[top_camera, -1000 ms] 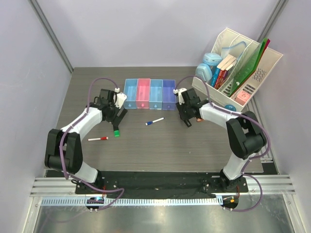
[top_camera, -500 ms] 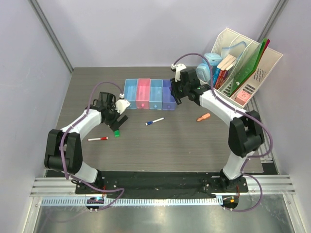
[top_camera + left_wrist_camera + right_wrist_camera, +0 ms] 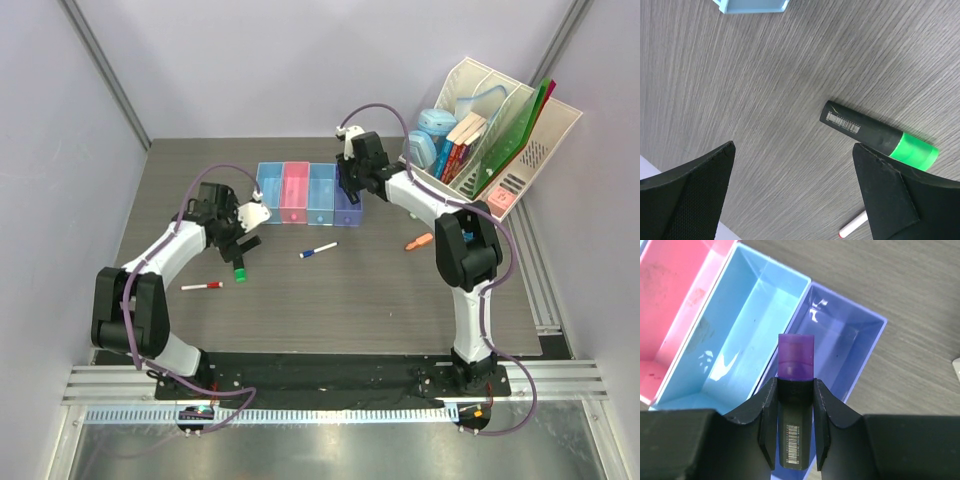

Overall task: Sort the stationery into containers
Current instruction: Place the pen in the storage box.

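Note:
My right gripper point(image 3: 347, 187) is shut on a purple highlighter point(image 3: 796, 360) and holds it above the purple tray point(image 3: 860, 340), near the wall it shares with the light blue tray point(image 3: 750, 330). The pink tray point(image 3: 675, 305) is beside that. The row of four trays point(image 3: 307, 192) sits at the table's back middle. My left gripper point(image 3: 243, 238) is open and empty, just above and beside a green highlighter point(image 3: 240, 270), which lies near my right finger in the left wrist view point(image 3: 880, 135). My left gripper point(image 3: 795, 195) holds nothing. A bit of a blue roll shows behind my right arm.
A red-capped marker point(image 3: 202, 286) lies left of the green highlighter. A blue-capped marker point(image 3: 318, 250) lies in front of the trays. An orange highlighter point(image 3: 419, 241) lies to the right. A white file rack point(image 3: 495, 140) with books stands at the back right.
My right gripper has risen from the table to the right of the trays and moved left over the purple tray with the purple highlighter. The orange highlighter is now uncovered. My left gripper shifted slightly.

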Robot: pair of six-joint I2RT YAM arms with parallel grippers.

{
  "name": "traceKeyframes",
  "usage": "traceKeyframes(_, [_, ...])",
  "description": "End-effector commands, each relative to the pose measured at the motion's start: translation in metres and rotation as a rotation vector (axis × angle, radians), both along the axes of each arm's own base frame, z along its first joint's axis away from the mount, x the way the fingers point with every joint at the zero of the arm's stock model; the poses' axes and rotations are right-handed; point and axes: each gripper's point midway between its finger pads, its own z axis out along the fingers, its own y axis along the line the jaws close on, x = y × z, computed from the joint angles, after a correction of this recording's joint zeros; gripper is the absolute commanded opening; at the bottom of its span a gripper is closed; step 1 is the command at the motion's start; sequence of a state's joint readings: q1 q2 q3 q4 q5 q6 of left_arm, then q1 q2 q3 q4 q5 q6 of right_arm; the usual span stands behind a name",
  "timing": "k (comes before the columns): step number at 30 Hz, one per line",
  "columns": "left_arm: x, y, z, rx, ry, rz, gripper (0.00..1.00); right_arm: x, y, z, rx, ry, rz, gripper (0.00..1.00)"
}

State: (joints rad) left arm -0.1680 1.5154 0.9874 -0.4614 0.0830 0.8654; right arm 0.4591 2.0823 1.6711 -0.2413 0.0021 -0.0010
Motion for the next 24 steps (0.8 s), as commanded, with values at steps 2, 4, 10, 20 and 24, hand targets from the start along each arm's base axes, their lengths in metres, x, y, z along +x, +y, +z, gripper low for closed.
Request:
traceKeyframes(2, [0.014, -0.004, 0.012, 0.001, -0.054, -0.054, 1.0, 0.026, 0.011, 0.035, 0.035, -0.117, -0.017, 0.01])
traceKeyframes(4, [0.011, -0.002, 0.005, 0.013, -0.04, -0.055, 1.0, 0.028, 0.011, 0.034, 0.031, -0.119, -0.023, 0.01])
traceKeyframes(10, [0.005, 0.007, -0.016, 0.089, -0.037, -0.112, 1.0, 0.027, 0.007, 0.034, 0.011, -0.122, -0.03, 0.38])
traceKeyframes(20, [0.008, 0.005, -0.031, -0.022, 0.158, 0.175, 1.0, 0.011, -0.003, 0.057, -0.001, -0.144, -0.015, 0.71])
traceKeyframes(24, [0.005, -0.001, -0.026, -0.087, 0.183, 0.264, 1.0, 0.002, -0.009, 0.074, -0.009, -0.169, -0.007, 0.72])
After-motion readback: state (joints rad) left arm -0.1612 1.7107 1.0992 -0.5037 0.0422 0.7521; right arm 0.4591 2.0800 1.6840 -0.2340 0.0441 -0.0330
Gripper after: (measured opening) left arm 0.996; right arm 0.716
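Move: The pen is already pinched in the right hand, above the purple compartment of the storage box, whose middle is about 1 cm ahead of that hand and some 6 cm below; the light-blue compartment is about 6 cm to its left. From the left hand, the green-capped highlighter lies roughly 4 cm back, 2 cm right and 5 cm down, with the red-capped marker about 8 cm left and 10 cm back, 5 cm down. The pen, still held, is carried about 1.5 cm forward over the purple compartment and stops there; the right fingers then spread wide and let go of it, and the hand eases back slightly. Meanwhile the left hand, fingers wide open, sinks about 3.5 cm beside the green-capped highlighter, finishing with a small push forward as it tips slightly further down. ##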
